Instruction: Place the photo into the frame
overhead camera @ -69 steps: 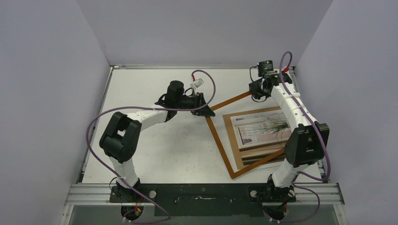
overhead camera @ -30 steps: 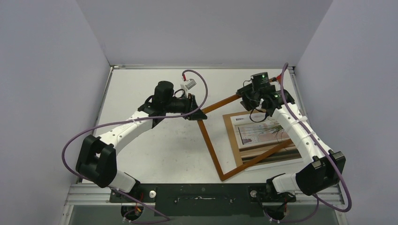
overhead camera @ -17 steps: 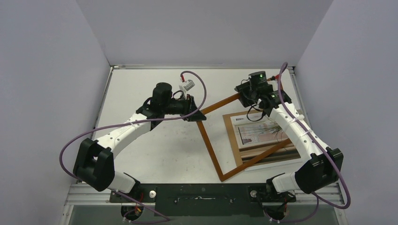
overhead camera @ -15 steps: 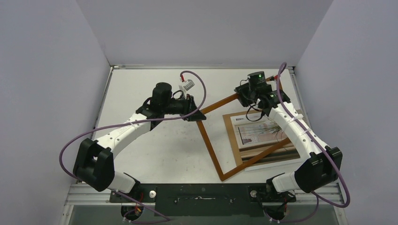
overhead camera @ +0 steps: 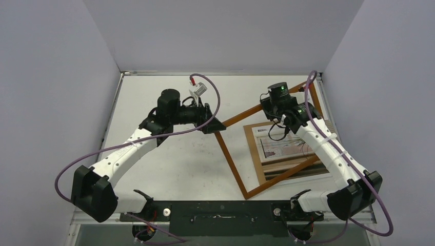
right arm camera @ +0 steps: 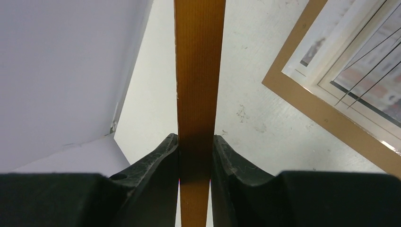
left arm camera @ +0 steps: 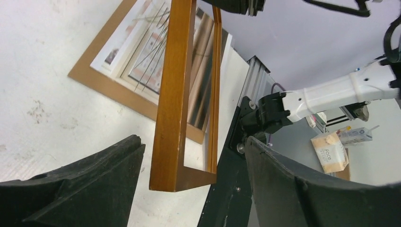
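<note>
The orange-brown wooden frame (overhead camera: 229, 163) stands tilted over the right half of the table. My right gripper (overhead camera: 272, 106) is shut on its far bar; in the right wrist view the fingers (right arm camera: 166, 150) press both sides of the frame (right arm camera: 198, 71). My left gripper (overhead camera: 212, 126) is open at the left corner; in the left wrist view that corner of the frame (left arm camera: 172, 104) hangs between the spread jaws of the gripper (left arm camera: 191, 146), untouched. The photo (overhead camera: 285, 145) lies face up on a brown backing panel (overhead camera: 250, 141), partly under the frame, and also shows as photo (left arm camera: 142, 52) and photo (right arm camera: 364, 56).
White table (overhead camera: 154, 97) enclosed by grey walls on the left, back and right. An aluminium rail (overhead camera: 220, 207) with the arm bases runs along the near edge. A tissue pack (left arm camera: 331, 152) lies off the table beyond the rail.
My left gripper has opened and let go of the frame's left corner, drawing back slightly to the left. My right gripper has stayed closed on the far bar, and the frame's far right end has risen.
</note>
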`<state>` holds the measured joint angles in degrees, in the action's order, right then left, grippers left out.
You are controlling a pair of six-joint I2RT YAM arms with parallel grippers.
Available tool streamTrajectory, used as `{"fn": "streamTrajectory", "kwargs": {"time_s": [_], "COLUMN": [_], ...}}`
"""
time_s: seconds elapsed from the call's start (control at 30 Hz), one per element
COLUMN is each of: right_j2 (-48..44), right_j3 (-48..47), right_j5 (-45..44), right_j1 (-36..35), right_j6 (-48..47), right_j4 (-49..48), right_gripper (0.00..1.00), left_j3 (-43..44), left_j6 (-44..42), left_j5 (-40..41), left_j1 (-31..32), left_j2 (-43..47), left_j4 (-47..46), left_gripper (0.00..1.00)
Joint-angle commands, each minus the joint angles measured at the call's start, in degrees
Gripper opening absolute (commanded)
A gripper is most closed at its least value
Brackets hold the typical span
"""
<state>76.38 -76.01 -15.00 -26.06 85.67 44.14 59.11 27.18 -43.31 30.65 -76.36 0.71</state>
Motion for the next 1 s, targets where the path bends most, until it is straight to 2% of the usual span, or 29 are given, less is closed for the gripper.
{"fn": "streamTrajectory", "kwargs": {"time_s": [0.0, 0.13, 0.27, 0.4, 0.6, 0.73, 0.83, 0.97], "right_j2": [-6.8, -6.9, -4.5, -0.7, 7.0, 12.5, 16.5, 20.8], "right_j3": [-6.4, -10.3, -14.6, -17.6, -22.2, -25.8, -28.5, -29.8], "right_j5": [-10.1, -11.5, -9.2, -2.9, 8.8, 18.1, 23.7, 30.7], "right_j1": [-2.5, -4.0, -4.6, -4.8, -5.0, -6.2, -7.5, -8.8], "right_j6": [0.2, -3.5, -9.6, -15.2, -19.6, -21.1, -21.1, -18.7], "right_j4": [2.7, 3.3, 1.5, -2.9, -9.2, -15.0, -19.2, -27.9], "right_gripper": [0.01, 0.01, 0.01, 0.0, 0.0, 0.0, 0.0, 0.0], "left_j3": [6.0, 9.1, 12.2, 16.8, 24.7, 26.8, 27.9, 26.6], "left_j6": [-0.8, -1.5, -2.6, -3.4, -6.2, -3.7, -1.2, 1.8], "left_j5": [-0.9, 1.5, 10.1, 21.5, 36.3, 46.2, 47.2, 36.3], "left_j1": [0.0, -0.3, -0.6, -0.8, -1.2, -3.0, -8.2, -21.7], "left_j2": [7.3, 12.1, 16.4, 19.9, 18.8, 16.3, 14.3, 12.0], "left_j4": [-0.8, 2.7, 8.3, 15.2, 27.9, 35.7, 40.3, 41.2], "left_gripper": [0.79, 0.86, 0.89, 0.97, 0.97, 0.97, 0.97, 0.97]}}
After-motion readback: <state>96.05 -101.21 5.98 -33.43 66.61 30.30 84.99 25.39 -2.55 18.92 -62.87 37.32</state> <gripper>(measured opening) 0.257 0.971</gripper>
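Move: The right hand already grips the frame's far bar; the frame's middle lies about 10 cm back, 4 to its right and 7 below. The clear middle of the table is some 15 cm left, level and 24 down; the photo 15 right, 4 back, 24 down. From the left hand, the frame's middle is about 20 cm right, 1 back, 8 below. Right hand carries the frame up and 15 cm left, turning counter-clockwise; left hand opens wider, rising off leftwards. ##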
